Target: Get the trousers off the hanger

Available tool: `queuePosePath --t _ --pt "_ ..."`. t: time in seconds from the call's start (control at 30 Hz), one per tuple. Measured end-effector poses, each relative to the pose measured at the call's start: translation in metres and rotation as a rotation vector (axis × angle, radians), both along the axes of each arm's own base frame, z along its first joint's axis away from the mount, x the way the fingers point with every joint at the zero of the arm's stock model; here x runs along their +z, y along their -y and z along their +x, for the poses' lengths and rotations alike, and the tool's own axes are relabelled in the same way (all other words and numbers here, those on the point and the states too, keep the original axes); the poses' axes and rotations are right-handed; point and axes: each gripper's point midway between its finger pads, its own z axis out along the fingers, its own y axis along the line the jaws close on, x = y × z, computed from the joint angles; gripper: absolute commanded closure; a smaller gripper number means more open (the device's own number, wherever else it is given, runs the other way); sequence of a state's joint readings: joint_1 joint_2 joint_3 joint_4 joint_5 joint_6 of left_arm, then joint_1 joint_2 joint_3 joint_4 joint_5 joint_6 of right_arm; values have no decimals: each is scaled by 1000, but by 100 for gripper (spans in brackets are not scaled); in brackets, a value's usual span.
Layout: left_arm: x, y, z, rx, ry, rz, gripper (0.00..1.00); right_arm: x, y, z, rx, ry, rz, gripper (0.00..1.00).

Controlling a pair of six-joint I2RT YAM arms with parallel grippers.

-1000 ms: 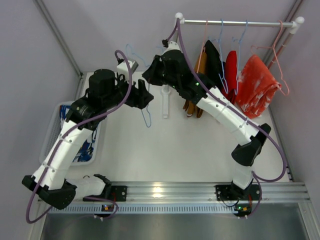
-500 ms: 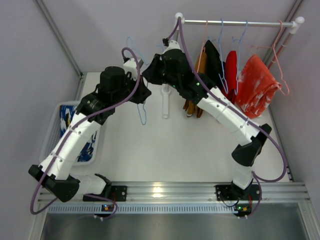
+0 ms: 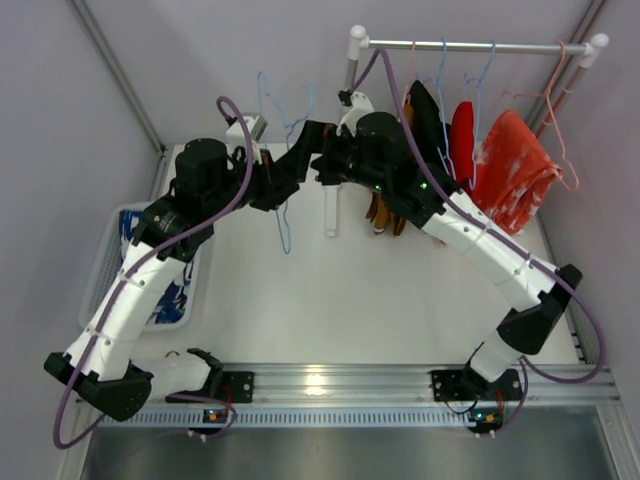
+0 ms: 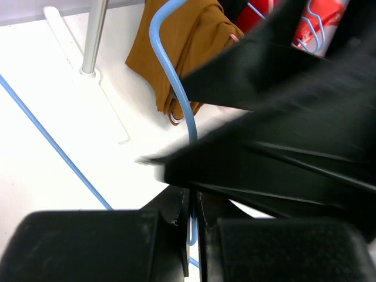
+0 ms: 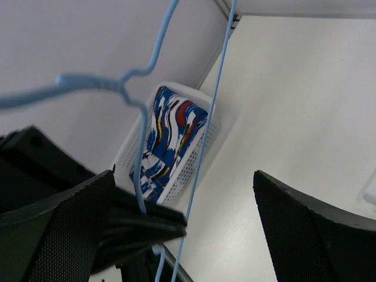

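Note:
An empty light-blue hanger (image 3: 284, 228) hangs in the air left of the rack, and my left gripper (image 3: 286, 182) is shut on its wire (image 4: 192, 220). My right gripper (image 3: 314, 163) stands wide open just right of it, the hanger (image 5: 141, 117) running between its spread fingers (image 5: 317, 229) without touching them. The blue patterned trousers (image 3: 133, 232) lie in the white basket (image 5: 197, 170). On the rail hang the tan-brown trousers (image 3: 403, 122), the black trousers (image 3: 428, 118) and the red trousers (image 3: 462, 135), each on a hanger.
The rail (image 3: 470, 46) crosses the back right on a white post (image 3: 352, 60) with a foot (image 3: 330, 205) on the table. An orange-red speckled garment (image 3: 515, 170) hangs at the rail's right end. The basket (image 3: 108, 262) sits at the table's left edge.
My left gripper has closed on the blue hanger's wire. My right gripper has opened, let go of the hanger and shifted a little to the right.

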State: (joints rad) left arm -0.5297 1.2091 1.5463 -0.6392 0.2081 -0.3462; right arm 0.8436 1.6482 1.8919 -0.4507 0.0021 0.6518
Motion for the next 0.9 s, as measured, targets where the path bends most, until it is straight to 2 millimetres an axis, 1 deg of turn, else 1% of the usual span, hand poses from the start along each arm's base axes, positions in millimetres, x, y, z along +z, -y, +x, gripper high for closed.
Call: queuePosePath --t 0.1,0.17,0.23,0.27,0.37,0.4,0.5,0.53,0.6,0.67,0.73,0.8,0.9 --pt "1 -8 4 10 -18 -22 100 4 14 -16 40 51 4 1" --pt "1 -13 7 7 -34 -44 100 6 28 -30 63 92 6 1" --pt "3 -13 5 -24 -50 -72 100 9 44 -42 74 130 7 0" --pt "5 -10 2 -58 -55 -90 100 13 53 -47 76 155 10 0" --pt "13 12 -16 -241 -75 -153 100 34 80 -53 57 229 26 0" --pt "15 19 -22 -296 -94 -173 100 42 90 -53 43 252 34 1" --pt "19 39 -33 -456 -154 -235 100 57 129 -38 -39 288 49 0" --pt "18 43 -35 -498 -181 -254 100 58 144 -31 -78 293 47 0" --pt "15 50 -38 -555 -233 -284 100 54 169 -20 -140 288 36 1" --pt "15 56 -38 -604 -275 -307 100 49 186 -13 -182 277 21 1" --pt "17 63 -34 -637 -299 -322 100 46 200 -7 -211 270 13 1" --pt "19 67 -25 -642 -291 -323 100 47 210 -2 -233 272 11 1" --pt "27 74 -5 -625 -248 -313 100 49 225 2 -266 273 16 1"
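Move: The left hand already pinches the emptied blue hanger; the rail's near left end lies about 15 cm ahead of this hand, 11 cm right and 17 cm higher. The brown trousers hang some 22 cm right of the left hand and 8 cm ahead, about 10 cm lower. For the open right hand, the pink hanger's middle is roughly 13 cm ahead, 17 cm right and 5 cm up. Left carries the hanger 7 cm right towards the rail, turning clockwise, while open right clears 22 cm right. ##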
